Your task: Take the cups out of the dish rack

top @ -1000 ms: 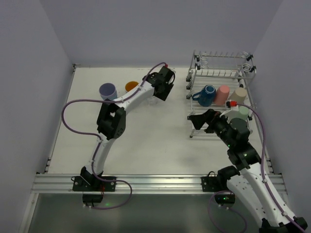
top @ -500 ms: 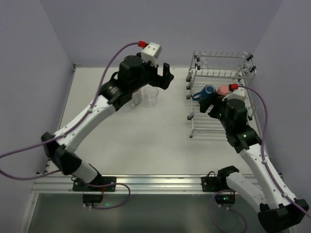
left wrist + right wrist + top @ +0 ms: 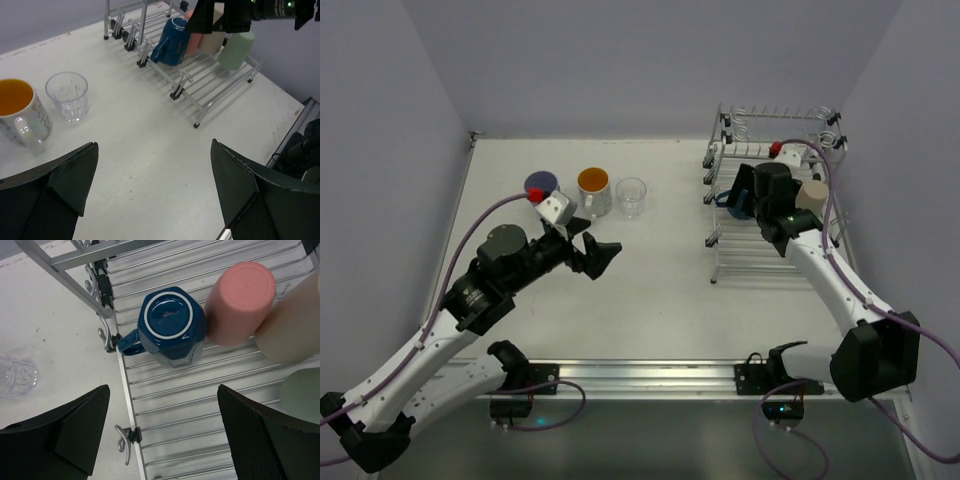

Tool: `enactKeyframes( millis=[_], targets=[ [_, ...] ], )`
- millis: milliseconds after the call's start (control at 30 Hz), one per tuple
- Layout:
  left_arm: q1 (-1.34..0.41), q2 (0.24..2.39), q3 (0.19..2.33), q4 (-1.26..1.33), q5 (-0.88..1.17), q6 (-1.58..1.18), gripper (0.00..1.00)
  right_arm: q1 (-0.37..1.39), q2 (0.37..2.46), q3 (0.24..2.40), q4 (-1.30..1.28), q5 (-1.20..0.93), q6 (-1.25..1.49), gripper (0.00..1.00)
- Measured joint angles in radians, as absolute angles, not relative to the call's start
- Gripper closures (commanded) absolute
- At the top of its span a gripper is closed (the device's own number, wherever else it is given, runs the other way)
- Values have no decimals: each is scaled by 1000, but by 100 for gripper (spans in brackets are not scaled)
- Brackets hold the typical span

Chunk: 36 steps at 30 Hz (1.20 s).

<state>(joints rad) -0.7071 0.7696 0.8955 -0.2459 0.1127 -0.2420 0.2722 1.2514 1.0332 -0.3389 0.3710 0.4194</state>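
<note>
The silver wire dish rack (image 3: pixel 760 262) stands at the right. On its lower tier lie a dark-blue mug (image 3: pixel 170 322), a pink cup (image 3: pixel 240 300), a beige cup (image 3: pixel 295 325) and a green cup (image 3: pixel 302 395). My right gripper (image 3: pixel 740 198) is open and empty, hovering just above the blue mug (image 3: pixel 725 197). On the table's far side stand a lavender tumbler (image 3: pixel 541 185), an orange-inside mug (image 3: pixel 593 190) and a clear glass (image 3: pixel 632 195). My left gripper (image 3: pixel 598 256) is open and empty, above the table's middle, nearer than those cups. No light-blue tumbler shows.
The rack's upper tier with its coiled wire holder (image 3: pixel 780 118) rises behind the right gripper. Grey walls close in the table on the left, back and right. An aluminium rail (image 3: pixel 640 375) runs along the near edge.
The left arm has drawn back from over the standing cups toward the near left, uncovering the lavender tumbler and orange mug. The right gripper has moved farther over the rack, above the blue mug.
</note>
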Motion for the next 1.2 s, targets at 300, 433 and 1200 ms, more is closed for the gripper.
enactKeyframes(
  millis=[300, 433, 1200],
  targets=[
    [-711, 638, 756, -215, 106, -239, 0, 270, 1394, 1069, -255, 452, 437, 9],
    [-745, 645, 738, -210, 105, -239, 0, 269, 1445, 1088, -215, 488, 453, 10],
    [-775, 667, 737, -202, 105, -216, 0, 269, 1610, 1090, -15, 604, 461, 15]
  ],
)
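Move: The blue mug, upturned on the lower rack, lies about 13 cm ahead of my right hand, some 3 cm to its right and 9 cm below. Against the mug's right side stands the pink cup, about 7 cm farther right; the beige cup is some 15 cm right of the mug and about level with it. From my left hand the mug is roughly 29 cm ahead, 37 cm to the right and 20 cm lower. I bring my open right hand forward about 8 cm and down some 5 cm onto the blue mug, turning it roughly 10 degrees clockwise so that the two fingertips come to either side of the upturned base. The fingers stay open; whether they touch can't be seen. My left hand, empty and open, eases about 4 cm down and back. ##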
